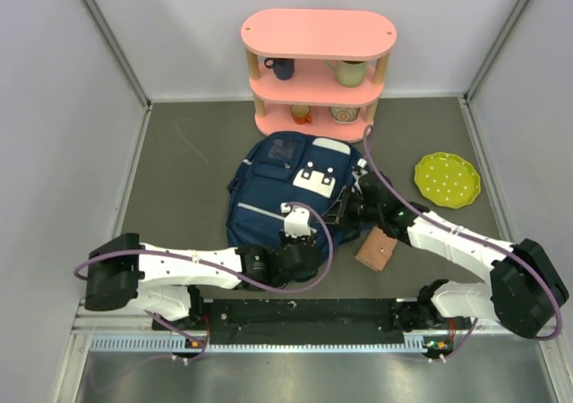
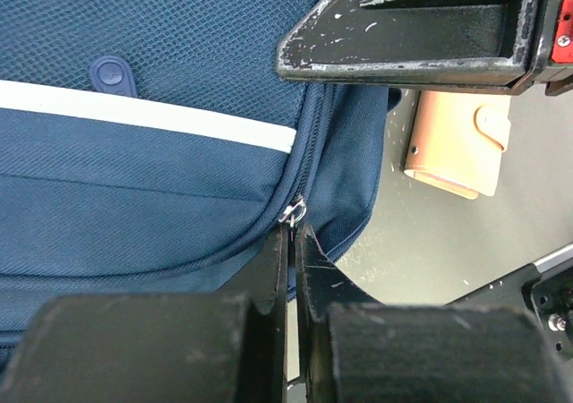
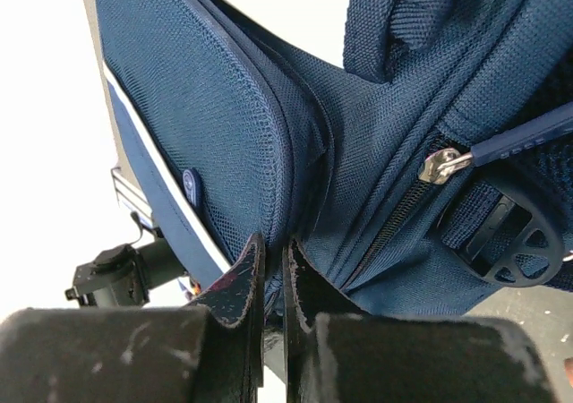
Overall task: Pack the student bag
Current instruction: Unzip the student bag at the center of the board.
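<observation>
The student bag, navy with white stripes, lies flat on the grey table. At the bag's near edge my left gripper is shut, and in the left wrist view its tips pinch a small metal zipper pull on the bag. On the bag's right side my right gripper is shut on a fold of the bag's fabric beside a seam. A second zipper pull on a blue tab hangs free to the right of it.
A tan wallet lies on the table just right of the bag's near corner. A green dotted plate sits at the right. A pink shelf with several mugs stands behind the bag. White walls close in both sides.
</observation>
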You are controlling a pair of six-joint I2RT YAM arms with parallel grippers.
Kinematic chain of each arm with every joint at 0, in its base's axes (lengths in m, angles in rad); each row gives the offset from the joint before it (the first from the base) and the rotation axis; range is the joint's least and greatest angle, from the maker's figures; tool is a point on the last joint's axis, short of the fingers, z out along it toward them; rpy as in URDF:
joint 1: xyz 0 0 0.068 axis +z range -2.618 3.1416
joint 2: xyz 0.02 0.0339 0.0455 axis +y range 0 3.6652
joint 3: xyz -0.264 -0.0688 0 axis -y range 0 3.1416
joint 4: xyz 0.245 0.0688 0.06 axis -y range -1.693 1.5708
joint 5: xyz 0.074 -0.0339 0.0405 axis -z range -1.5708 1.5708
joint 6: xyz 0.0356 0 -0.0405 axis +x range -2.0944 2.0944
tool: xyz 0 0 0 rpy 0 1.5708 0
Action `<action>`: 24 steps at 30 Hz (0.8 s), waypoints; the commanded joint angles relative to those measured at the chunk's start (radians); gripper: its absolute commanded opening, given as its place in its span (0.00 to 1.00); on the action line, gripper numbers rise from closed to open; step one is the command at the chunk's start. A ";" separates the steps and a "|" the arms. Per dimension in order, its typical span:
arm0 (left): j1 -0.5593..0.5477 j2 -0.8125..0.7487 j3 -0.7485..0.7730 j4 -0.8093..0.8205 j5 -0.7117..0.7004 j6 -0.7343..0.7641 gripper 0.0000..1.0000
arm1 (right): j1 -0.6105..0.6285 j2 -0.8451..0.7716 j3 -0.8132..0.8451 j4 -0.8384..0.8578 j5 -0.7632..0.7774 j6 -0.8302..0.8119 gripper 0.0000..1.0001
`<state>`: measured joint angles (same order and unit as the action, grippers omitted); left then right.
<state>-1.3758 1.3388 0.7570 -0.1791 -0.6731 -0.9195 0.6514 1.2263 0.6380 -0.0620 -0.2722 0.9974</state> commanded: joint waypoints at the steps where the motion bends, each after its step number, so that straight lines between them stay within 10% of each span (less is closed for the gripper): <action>1: -0.005 -0.085 -0.005 -0.056 -0.022 0.019 0.00 | -0.053 -0.034 0.089 -0.071 0.145 -0.140 0.00; 12: 0.107 -0.302 -0.157 -0.443 -0.072 -0.088 0.00 | -0.144 -0.031 0.153 -0.160 0.146 -0.287 0.00; 18: 0.138 -0.405 -0.197 -0.338 -0.062 0.010 0.00 | -0.148 -0.019 0.192 -0.160 0.094 -0.312 0.00; 20: 0.136 -0.397 -0.196 -0.237 0.011 0.071 0.00 | -0.147 -0.027 0.203 -0.179 0.036 -0.307 0.34; 24: 0.130 -0.336 -0.144 -0.171 0.118 0.087 0.00 | -0.147 -0.137 0.135 -0.222 -0.001 -0.202 0.64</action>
<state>-1.2381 0.9581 0.5701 -0.4366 -0.6674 -0.8989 0.5201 1.2018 0.7742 -0.2817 -0.2577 0.7322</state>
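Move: Under the right end of the white stripe, the left hand grips the front pocket's zipper pull. The pocket's far end, by the second pull, lies about 20 cm to its left and 6 cm farther out, roughly level; the stripe's middle is 11 cm left and 5 cm ahead, the tan wallet some 15 cm right, 2 cm back and 7 cm lower. From the right hand, pinching the pocket's right edge, the gripped pull lies about 4 cm back and 2 cm left. Dragging the gripped zipper pull leftward along the pocket's lower seam, the left hand travels about 11 cm towards the second pull, fingers still shut, easing to a stop as its wrist turns slightly counter-clockwise. The right hand keeps its pinch and tugs the pocket's edge the other way, some 4 cm right and 2 cm forward, then opens halfway, lets go and rises a little. ##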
